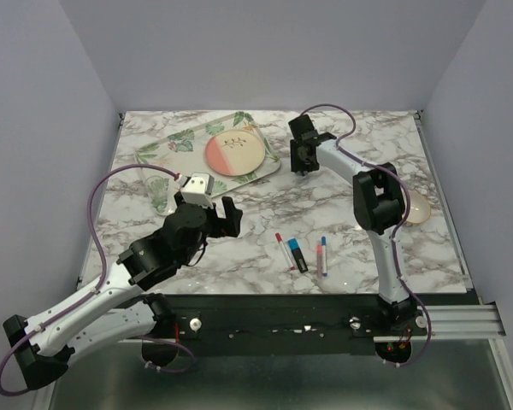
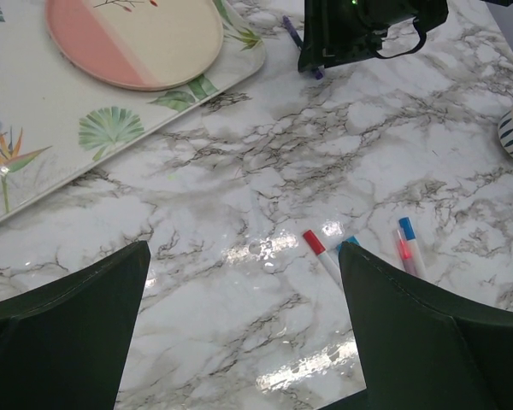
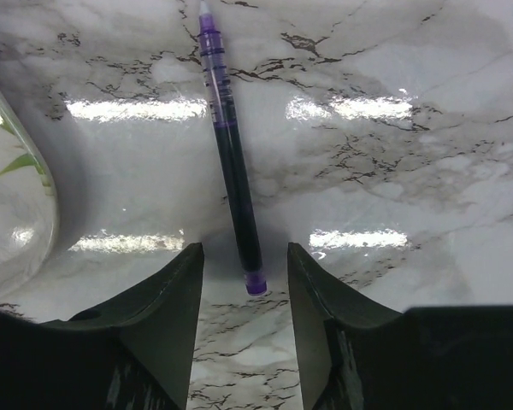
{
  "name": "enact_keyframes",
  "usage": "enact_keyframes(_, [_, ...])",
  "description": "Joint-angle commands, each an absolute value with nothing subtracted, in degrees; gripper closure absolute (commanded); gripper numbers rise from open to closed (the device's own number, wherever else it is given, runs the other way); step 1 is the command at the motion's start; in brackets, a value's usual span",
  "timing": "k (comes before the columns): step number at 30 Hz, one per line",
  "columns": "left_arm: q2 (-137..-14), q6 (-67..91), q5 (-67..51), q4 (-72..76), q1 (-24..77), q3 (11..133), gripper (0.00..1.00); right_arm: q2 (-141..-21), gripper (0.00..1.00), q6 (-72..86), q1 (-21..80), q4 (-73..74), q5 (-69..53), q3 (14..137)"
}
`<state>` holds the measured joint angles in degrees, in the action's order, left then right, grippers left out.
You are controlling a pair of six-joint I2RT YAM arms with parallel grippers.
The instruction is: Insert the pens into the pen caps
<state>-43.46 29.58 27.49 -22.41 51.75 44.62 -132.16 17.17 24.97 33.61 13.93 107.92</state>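
Note:
A thin dark navy pen (image 3: 231, 149) with purple ends lies on the marble table. Its near end sits between the fingers of my right gripper (image 3: 244, 249), which is open and low over it, beside the tray corner (image 1: 301, 161). Four more pens lie near the front middle: a white pen with a red end (image 1: 285, 249), a chunky dark marker with a light blue end (image 1: 297, 254), a pink pen, and a white pen with a blue end (image 1: 322, 254). My left gripper (image 1: 229, 216) is open and empty, hovering left of them (image 2: 244, 249). No loose caps show.
A leaf-patterned tray (image 1: 158, 154) at the back left holds a pink-and-cream plate (image 1: 235, 154). A small bowl (image 1: 419, 205) sits at the right, behind the right arm. The tray's edge (image 3: 17, 171) is just left of the right gripper.

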Motion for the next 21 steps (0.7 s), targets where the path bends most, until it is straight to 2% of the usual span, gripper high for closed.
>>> enact_keyframes(1, [-42.5, 28.7, 29.9, -22.1, 51.5, 46.1, 0.01, -134.6, 0.52, 17.8, 24.5, 35.9, 11.3, 110.0])
enact_keyframes(6, [-42.5, 28.8, 30.2, -22.0, 51.6, 46.4, 0.01, -135.5, 0.64, 17.1, 24.5, 38.3, 11.8, 111.4])
enact_keyframes(7, [-42.5, 28.7, 30.3, -22.0, 51.5, 46.5, 0.01, -135.6, 0.71, 17.2, 24.5, 38.7, 11.9, 111.6])
enact_keyframes(9, [-42.4, 28.7, 31.3, -22.2, 51.5, 46.7, 0.01, -135.6, 0.79, 17.1, 24.5, 39.4, 12.0, 111.7])
enact_keyframes(10, [-42.2, 28.8, 31.7, -22.4, 51.6, 46.7, 0.01, -135.6, 0.87, 17.1, 24.5, 39.5, 12.0, 111.4])
enact_keyframes(13, [-41.7, 28.7, 32.9, -22.7, 51.6, 46.6, 0.01, -135.0, 0.99, 16.5, 24.5, 39.6, 11.7, 110.8])
enact_keyframes(16, [-41.4, 29.4, 32.8, -22.9, 51.5, 46.1, 0.01, -133.0, 0.99, 16.1, 24.5, 39.2, 10.7, 108.4])
enact_keyframes(21, [-41.8, 31.8, 30.4, -21.9, 51.4, 44.3, 0.01, -124.2, 0.99, 15.1, 24.5, 31.2, 4.8, 94.3])
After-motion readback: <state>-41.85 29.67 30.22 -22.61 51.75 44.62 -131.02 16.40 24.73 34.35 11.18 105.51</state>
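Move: The purple pen lies flat on the table, its near end already between the right hand's half-open fingers; its middle is some 5 cm ahead, 1 cm left and 1 cm below. The plate on the tray is about 22 cm left and 7 cm ahead, the bowl roughly 33 cm right and 12 cm back, at about the pen's height. From the left hand the pen's middle is about 30 cm ahead, 20 cm right and 21 cm down. The purple pen is pinched just short of its near end as the right fingers, pointing steeply down and forward, close fully on it, the hand sinking only about half a centimetre meanwhile. Keeping that grip low over the table, the right hand then starts back towards its base, about 1 cm by the end. ##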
